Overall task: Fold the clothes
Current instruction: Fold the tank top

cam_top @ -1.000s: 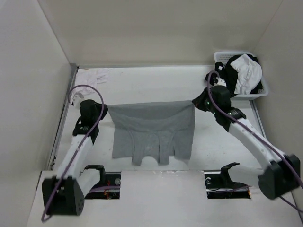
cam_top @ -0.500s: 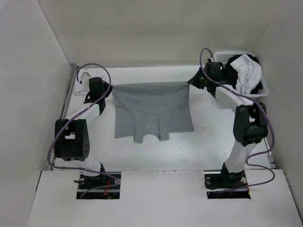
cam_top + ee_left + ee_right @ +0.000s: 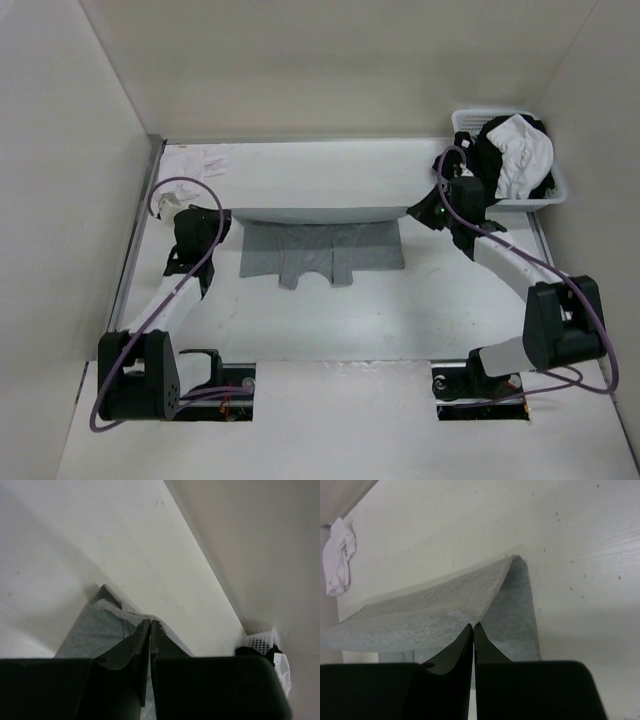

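The clothes [image 3: 320, 245] are one heather-grey knit garment in the middle of the table. Its far edge is lifted and stretched taut between both grippers, a pale band arching over the lower part, which lies flat on the table. My left gripper [image 3: 226, 218] is shut on the left corner, my right gripper [image 3: 411, 212] on the right corner. In the left wrist view the gripper [image 3: 150, 622] pinches a thin fold of the clothes [image 3: 90, 635]. In the right wrist view the gripper [image 3: 473, 625] nips the edge of the clothes [image 3: 420, 610], which curl over from there.
A white basket [image 3: 470, 122] holding black and white garments [image 3: 515, 155] stands at the back right, close behind the right arm. A small white cloth [image 3: 205, 158] lies at the back left. Walls enclose the table on the left, back and right.
Both grippers have moved toward the far side and back again, still holding the corners. The held edge now arches over the garment, and much less of the cloth shows spread out.
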### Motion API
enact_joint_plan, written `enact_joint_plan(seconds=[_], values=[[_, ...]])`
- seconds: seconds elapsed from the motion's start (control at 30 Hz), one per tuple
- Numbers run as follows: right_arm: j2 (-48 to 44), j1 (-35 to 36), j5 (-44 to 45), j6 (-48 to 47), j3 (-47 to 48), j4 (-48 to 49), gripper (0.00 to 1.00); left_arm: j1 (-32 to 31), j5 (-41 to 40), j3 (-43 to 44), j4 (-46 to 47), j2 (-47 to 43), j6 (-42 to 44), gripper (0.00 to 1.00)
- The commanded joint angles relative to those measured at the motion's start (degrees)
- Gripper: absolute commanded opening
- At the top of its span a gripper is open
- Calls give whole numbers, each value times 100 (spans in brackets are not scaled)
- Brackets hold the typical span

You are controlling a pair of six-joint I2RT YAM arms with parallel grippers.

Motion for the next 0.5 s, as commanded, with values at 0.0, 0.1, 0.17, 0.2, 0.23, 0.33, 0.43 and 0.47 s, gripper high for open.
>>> enact_joint_plan(seconds=[0.0,0.1,0.17,0.2,0.23,0.33,0.43,0.47], values=[[-664,144,264,149,-560,586,5,110,314,-380,160,-607,-151,0],[-1157,329,422,149,-1080,586,5,242,463,-750,-103,-1108,-107,0],[-1438,443,597,149,-1431,551,5,400,612,-1013,-253,-1450,-89,0],[-1544,487,677,149,-1581,534,5,462,692,-1128,-323,-1600,-89,0],[-1650,522,747,167,-1739,525,5,549,788,-1268,-437,-1810,-89,0],[-1940,584,818,298,-2178,525,5,857,1043,-1611,-797,-2444,-28,0],[-2177,654,844,439,-2530,498,5,1015,1281,-1796,-1131,-2778,86,0],[-2221,672,871,500,-2627,446,5,1033,1316,-1884,-1211,-2884,104,0]])
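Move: Each hand still holds one top corner of the tank top, and the part already lying on the table is where the held edge is taken: its middle is roughly 8 cm back, 22 cm right and 11 cm below the left hand, and about 9 cm back, 22 cm left and 10 cm below the right. The strap nearer the left hand is about 16 cm back and 14 cm right of it; the white cloth is some 11 cm ahead and 10 cm left. The laundry basket is about 13 cm ahead and 25 cm right of the right hand. Still pinching the two corners with the edge stretched between them, both hands draw the tank top back towards the base, over its lying part: about 9 cm on the left and 10 cm on the right. The travel is nearly level at first, then sinks, 3 cm on the left and 5 cm on the right; the fingers stay shut and the wrists hardly turn. ##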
